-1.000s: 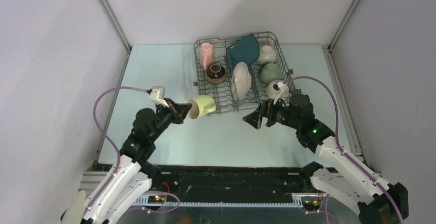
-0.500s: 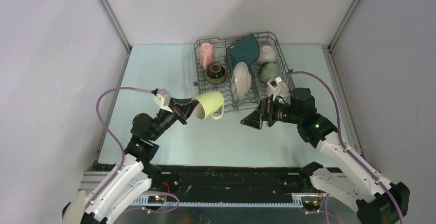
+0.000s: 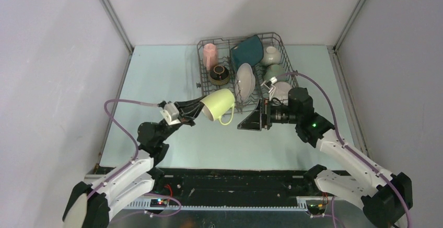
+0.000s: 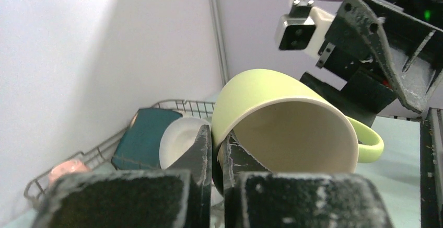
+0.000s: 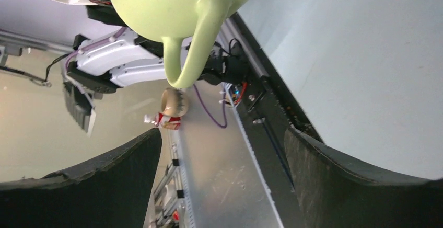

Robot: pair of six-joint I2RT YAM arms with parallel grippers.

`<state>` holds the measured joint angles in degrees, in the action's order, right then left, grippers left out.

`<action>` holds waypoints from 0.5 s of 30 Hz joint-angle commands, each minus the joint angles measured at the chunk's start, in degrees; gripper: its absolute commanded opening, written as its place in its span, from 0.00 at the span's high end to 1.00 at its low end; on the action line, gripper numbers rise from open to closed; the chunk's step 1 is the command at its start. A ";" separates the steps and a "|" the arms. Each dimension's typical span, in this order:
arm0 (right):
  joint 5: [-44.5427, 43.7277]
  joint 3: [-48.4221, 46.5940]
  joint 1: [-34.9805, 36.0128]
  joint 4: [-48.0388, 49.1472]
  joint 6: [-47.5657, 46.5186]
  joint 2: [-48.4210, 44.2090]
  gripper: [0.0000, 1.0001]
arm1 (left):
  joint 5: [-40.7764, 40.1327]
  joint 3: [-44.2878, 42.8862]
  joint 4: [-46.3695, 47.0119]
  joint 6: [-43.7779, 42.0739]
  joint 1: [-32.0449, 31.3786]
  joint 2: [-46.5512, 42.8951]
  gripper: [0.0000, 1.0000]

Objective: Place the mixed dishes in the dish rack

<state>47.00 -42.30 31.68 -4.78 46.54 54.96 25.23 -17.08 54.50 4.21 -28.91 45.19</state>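
My left gripper is shut on the rim of the yellow-green mug, one finger inside and one outside. It holds the mug on its side in the air just in front of the dish rack. The left wrist view shows that grip on the mug. My right gripper stands open, pointing left at the mug, a little apart from it. From the right wrist, the mug hangs above the open gripper. In the rack are a pink mug, teal plate, brown bowl, white plate, white bowl and pale green bowl.
A pale bowl in the rack's near right corner is partly hidden by my right wrist. The pale blue table is boxed in by grey walls on the left, right and back. Purple cables loop beside both arms.
My left gripper has raised the yellow-green mug and carried it right, toward the rack's front. My right gripper has swung left toward the mug.
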 commanded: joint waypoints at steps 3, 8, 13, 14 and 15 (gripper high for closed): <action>-0.13 -2.17 5.17 15.29 10.30 3.35 0.14 | 2.34 2.91 29.34 -0.43 -0.89 3.43 1.00; 0.59 -3.28 6.94 23.56 18.11 8.49 0.22 | 6.57 1.65 30.96 0.22 -1.16 5.36 1.00; -0.27 -4.88 8.96 23.98 20.30 12.58 0.35 | 7.65 0.89 30.68 -1.51 -1.54 6.16 1.00; -0.54 -4.89 9.35 24.57 20.72 12.82 0.39 | 7.68 0.86 30.67 -1.84 -1.65 6.28 1.00; -0.80 -4.89 9.58 25.83 21.64 13.18 0.41 | 7.49 0.81 30.71 -2.10 -1.71 6.48 1.00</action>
<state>47.00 -44.40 40.10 14.79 63.86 67.07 32.86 -13.08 77.10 3.88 -29.82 51.57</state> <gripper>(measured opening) 0.628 0.033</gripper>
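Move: My left hand already pinches the green mug by its rim; the mug's middle is about 6 cm to the right, 1 cm back and 1 cm higher, my open right gripper some 17 cm right, 7 cm back and 4 cm lower. From my right hand the mug is about 10 cm left, 6 cm ahead and 5 cm up. From that hand, the white plate in the rack is roughly 25 cm straight ahead and the white bowl 22 cm ahead, 18 cm right, both about 15 cm lower. I bring my right hand about 6 cm left and some 2 cm up to the base end of the mug, narrowing its wide-open fingers partway around the handle side. Meanwhile my left hand keeps its pinch on the rim and draws the mug about 3 cm back and a little up, its fingers tilting upward some 10 to 15 degrees. Whether my right fingers touch can't be made out. ##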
